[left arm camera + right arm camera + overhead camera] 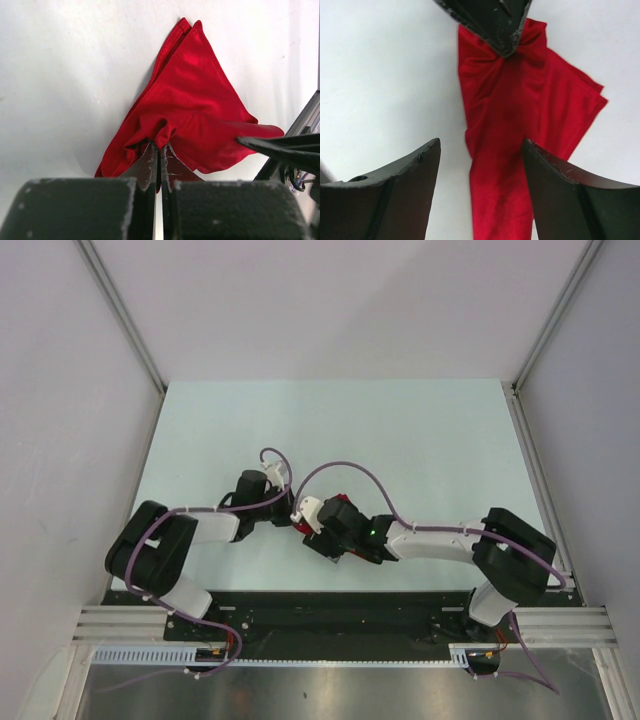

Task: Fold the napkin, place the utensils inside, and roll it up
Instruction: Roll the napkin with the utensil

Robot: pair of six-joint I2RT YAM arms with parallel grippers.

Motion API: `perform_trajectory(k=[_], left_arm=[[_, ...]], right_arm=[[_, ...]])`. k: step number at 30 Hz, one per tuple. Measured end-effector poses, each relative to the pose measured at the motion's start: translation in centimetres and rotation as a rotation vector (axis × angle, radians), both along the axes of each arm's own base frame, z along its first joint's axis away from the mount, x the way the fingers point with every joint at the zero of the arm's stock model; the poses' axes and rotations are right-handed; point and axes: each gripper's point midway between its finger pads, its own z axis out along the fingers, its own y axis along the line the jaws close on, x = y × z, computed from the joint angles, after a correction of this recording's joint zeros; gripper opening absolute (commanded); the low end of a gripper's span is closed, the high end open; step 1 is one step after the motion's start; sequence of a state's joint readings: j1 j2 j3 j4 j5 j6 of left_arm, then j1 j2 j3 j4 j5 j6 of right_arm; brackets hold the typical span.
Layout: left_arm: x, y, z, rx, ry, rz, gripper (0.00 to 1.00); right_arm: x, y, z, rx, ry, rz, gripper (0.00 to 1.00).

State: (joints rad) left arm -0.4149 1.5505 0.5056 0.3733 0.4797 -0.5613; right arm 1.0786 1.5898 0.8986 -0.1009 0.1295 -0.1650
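The red napkin (195, 100) lies bunched and partly folded on the pale table, its pointed end away from the left wrist camera. My left gripper (160, 150) is shut on a puckered fold at the cloth's near edge. In the right wrist view the napkin (520, 125) runs as a long strip between the wide-apart fingers of my right gripper (481, 141), which is open and holds nothing. The left gripper's fingertips (500, 25) pinch the cloth's far end there. From above, both grippers meet at mid-table, with only scraps of napkin (341, 498) showing. The utensils are out of view.
The table (400, 440) is walled by white panels on three sides. A metal rail (340, 620) runs along the near edge by the arm bases. One finger (270, 146) of the right gripper reaches in at the right of the left wrist view.
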Motion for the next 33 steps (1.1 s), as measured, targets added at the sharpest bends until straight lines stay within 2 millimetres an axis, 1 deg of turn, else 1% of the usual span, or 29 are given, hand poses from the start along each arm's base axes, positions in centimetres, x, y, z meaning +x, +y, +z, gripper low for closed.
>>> perform_trajectory(k=[4, 8, 12, 13, 14, 15, 16, 18, 19, 22, 25, 29, 31, 33], left_arm=[[0.1, -0.1, 0.0, 0.000, 0.008, -0.004, 0.00], [0.0, -0.1, 0.0, 0.000, 0.012, -0.006, 0.00], [-0.1, -0.1, 0.0, 0.000, 0.016, -0.010, 0.00], [-0.1, -0.1, 0.0, 0.001, 0.017, -0.010, 0.00], [-0.1, -0.1, -0.1, 0.001, 0.017, -0.012, 0.02], [-0.2, -0.1, -0.1, 0.002, 0.019, -0.012, 0.06], [-0.2, -0.1, -0.1, 0.002, 0.020, -0.013, 0.20], [-0.2, -0.1, -0.1, 0.005, 0.014, -0.021, 0.37], [-0.2, -0.1, 0.0, 0.004, 0.015, -0.023, 0.52], [-0.3, 0.0, 0.4, 0.009, 0.005, -0.028, 0.66], [0.2, 0.6, 1.2, 0.035, -0.025, -0.008, 0.71], [1.0, 2.5, 2.2, 0.114, -0.081, 0.061, 0.73], [1.4, 3.2, 3.0, 0.131, -0.119, 0.090, 0.73], [1.5, 3.6, 4.6, 0.122, -0.179, 0.115, 0.72]], right_arm=[[1.4, -0.2, -1.4, -0.077, -0.102, -0.032, 0.70], [2.4, -0.6, -2.6, -0.143, -0.170, -0.046, 0.70], [3.1, -0.6, -2.7, -0.160, -0.210, -0.056, 0.70], [3.3, -0.5, -2.7, -0.161, -0.214, -0.057, 0.68], [3.5, -0.4, -2.7, -0.161, -0.214, -0.057, 0.66], [3.7, -0.3, -2.7, -0.160, -0.210, -0.060, 0.63], [3.9, -0.2, -2.8, -0.157, -0.200, -0.058, 0.54], [4.1, 0.0, -3.0, -0.154, -0.164, -0.046, 0.46], [4.0, 0.1, -3.2, -0.149, -0.136, -0.036, 0.38], [3.6, 0.4, -3.6, -0.138, -0.056, -0.008, 0.29], [3.0, 0.8, -3.7, -0.107, 0.037, 0.029, 0.25], [1.9, 1.7, -3.2, -0.025, 0.178, 0.071, 0.23], [1.2, 1.7, -3.3, -0.005, 0.243, 0.081, 0.21], [0.8, 1.5, -3.4, 0.017, 0.312, 0.083, 0.20]])
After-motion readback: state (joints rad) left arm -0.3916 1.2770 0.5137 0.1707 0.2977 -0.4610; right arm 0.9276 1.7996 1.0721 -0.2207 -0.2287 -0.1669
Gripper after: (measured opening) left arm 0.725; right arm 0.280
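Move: The right gripper hangs open over the rolled napkin: the roll's middle lies some 3 cm ahead, 1 cm left and 4 cm below. The roll's left end is about 6 cm ahead and 10 cm left of it; the unrolled flap's far corner roughly 12 cm ahead and 4 cm right. The left gripper is still shut on that left end, the roll's middle about 9 cm to its right and 3 cm back. Lower the open right gripper forward and down about 5 cm over the roll, close it until it pinches the rolled napkin, then draw back some 3 cm with a little to the left, tipping the fingers down and back under by about 30 degrees. As the right closes, open the left gripper, let go of the left end, and lift it up and out to the left, away from the napkin. ##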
